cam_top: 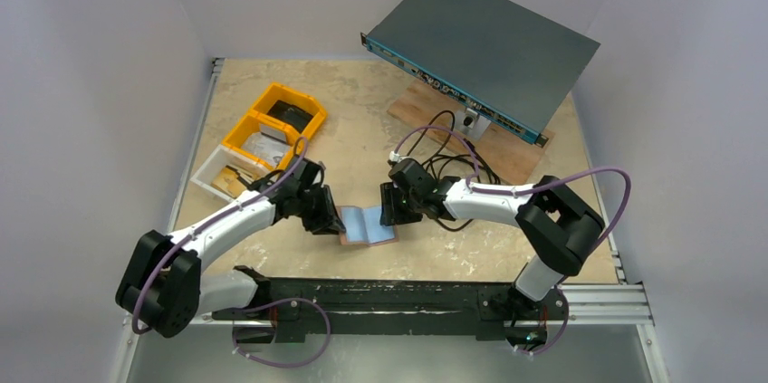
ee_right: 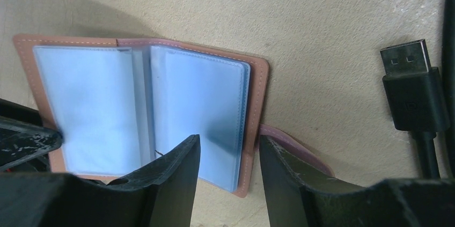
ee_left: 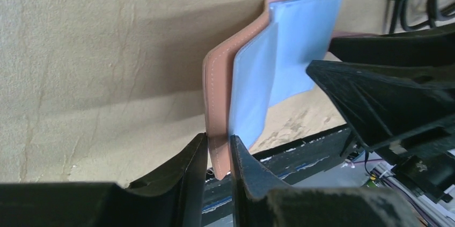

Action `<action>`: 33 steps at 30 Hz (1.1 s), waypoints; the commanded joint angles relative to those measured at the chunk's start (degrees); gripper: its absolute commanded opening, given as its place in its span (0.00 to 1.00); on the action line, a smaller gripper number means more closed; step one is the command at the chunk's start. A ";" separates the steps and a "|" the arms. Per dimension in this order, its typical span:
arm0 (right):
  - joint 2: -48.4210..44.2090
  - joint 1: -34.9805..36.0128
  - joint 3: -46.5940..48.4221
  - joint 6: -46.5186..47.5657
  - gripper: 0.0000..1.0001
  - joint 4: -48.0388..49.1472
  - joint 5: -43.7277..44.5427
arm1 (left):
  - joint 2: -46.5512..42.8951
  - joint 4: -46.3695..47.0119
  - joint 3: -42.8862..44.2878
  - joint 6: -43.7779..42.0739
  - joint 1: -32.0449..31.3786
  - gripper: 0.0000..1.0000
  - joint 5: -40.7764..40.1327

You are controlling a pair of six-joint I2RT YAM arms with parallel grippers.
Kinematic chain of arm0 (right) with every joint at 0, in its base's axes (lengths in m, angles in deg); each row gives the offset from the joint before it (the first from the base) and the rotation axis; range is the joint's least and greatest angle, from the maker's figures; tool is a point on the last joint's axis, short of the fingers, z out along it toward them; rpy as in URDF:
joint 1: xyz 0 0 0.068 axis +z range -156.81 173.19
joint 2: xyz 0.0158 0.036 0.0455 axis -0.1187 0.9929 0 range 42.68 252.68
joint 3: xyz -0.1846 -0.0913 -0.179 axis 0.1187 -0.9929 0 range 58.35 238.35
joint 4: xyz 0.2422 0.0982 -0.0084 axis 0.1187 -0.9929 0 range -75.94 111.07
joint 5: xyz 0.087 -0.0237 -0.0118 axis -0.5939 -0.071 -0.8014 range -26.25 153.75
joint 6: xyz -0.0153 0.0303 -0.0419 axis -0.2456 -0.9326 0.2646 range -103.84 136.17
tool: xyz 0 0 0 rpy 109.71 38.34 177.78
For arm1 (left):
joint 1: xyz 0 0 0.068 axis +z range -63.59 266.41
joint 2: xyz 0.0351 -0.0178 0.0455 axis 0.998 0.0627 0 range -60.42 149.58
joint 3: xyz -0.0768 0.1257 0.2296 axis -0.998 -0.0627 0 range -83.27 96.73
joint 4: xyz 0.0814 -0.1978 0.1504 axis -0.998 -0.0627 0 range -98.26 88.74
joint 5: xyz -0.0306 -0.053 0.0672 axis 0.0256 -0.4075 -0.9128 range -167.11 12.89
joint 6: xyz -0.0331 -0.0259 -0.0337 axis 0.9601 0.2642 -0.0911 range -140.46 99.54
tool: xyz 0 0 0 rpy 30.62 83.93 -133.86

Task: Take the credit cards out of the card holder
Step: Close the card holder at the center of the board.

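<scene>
The tan card holder (cam_top: 367, 225) lies open near the table's front edge, between my two grippers. Its pale blue-grey inside (ee_right: 198, 98) faces up; I cannot tell separate credit cards from the sleeves. My left gripper (ee_left: 219, 149) is shut on the left cover's edge (ee_left: 220, 87), which stands tilted up off the table. My right gripper (ee_right: 229, 149) is open, its fingers astride the right cover's edge (ee_right: 257, 93), one over the blue pages and one over the closing strap (ee_right: 292, 149).
Yellow bins (cam_top: 272, 125) and a white bin (cam_top: 222, 175) stand at the left. A grey rack unit (cam_top: 480, 43) sits at the back right, with black cables (cam_top: 448, 161) and a plug (ee_right: 410, 87) just right of the holder. A black rail (cam_top: 389, 297) runs along the front.
</scene>
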 commanded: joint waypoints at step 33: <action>-7.64 1.40 -3.23 -5.72 0.46 -0.66 1.16 | 17.19 14.89 12.44 4.92 -5.21 0.44 6.92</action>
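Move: The left gripper already pinches the raised left cover near its near corner; the card holder's right half, where this cover must go, lies roughly 9 cm to its right, 1 cm ahead and 2 cm lower. The right gripper stands over that half's outer edge, the half's middle about 2 cm to its left, 1 cm ahead and 1 cm below. From the right gripper, the clasp strap sits 3 cm right and 1 cm ahead, the USB plug about 10 cm right and 6 cm ahead. Swing the left gripper in an arc to the right, some 8 cm, and about 4 cm forward, rising at first, then sinking to fold the cover over the right half; ease the fingers open to end with one fingertip against the cover's outside by the snap. Keep the right fingers part-open and low at the right half, letting them go 2 cm left, then back about 1.5 cm and to the right again. ##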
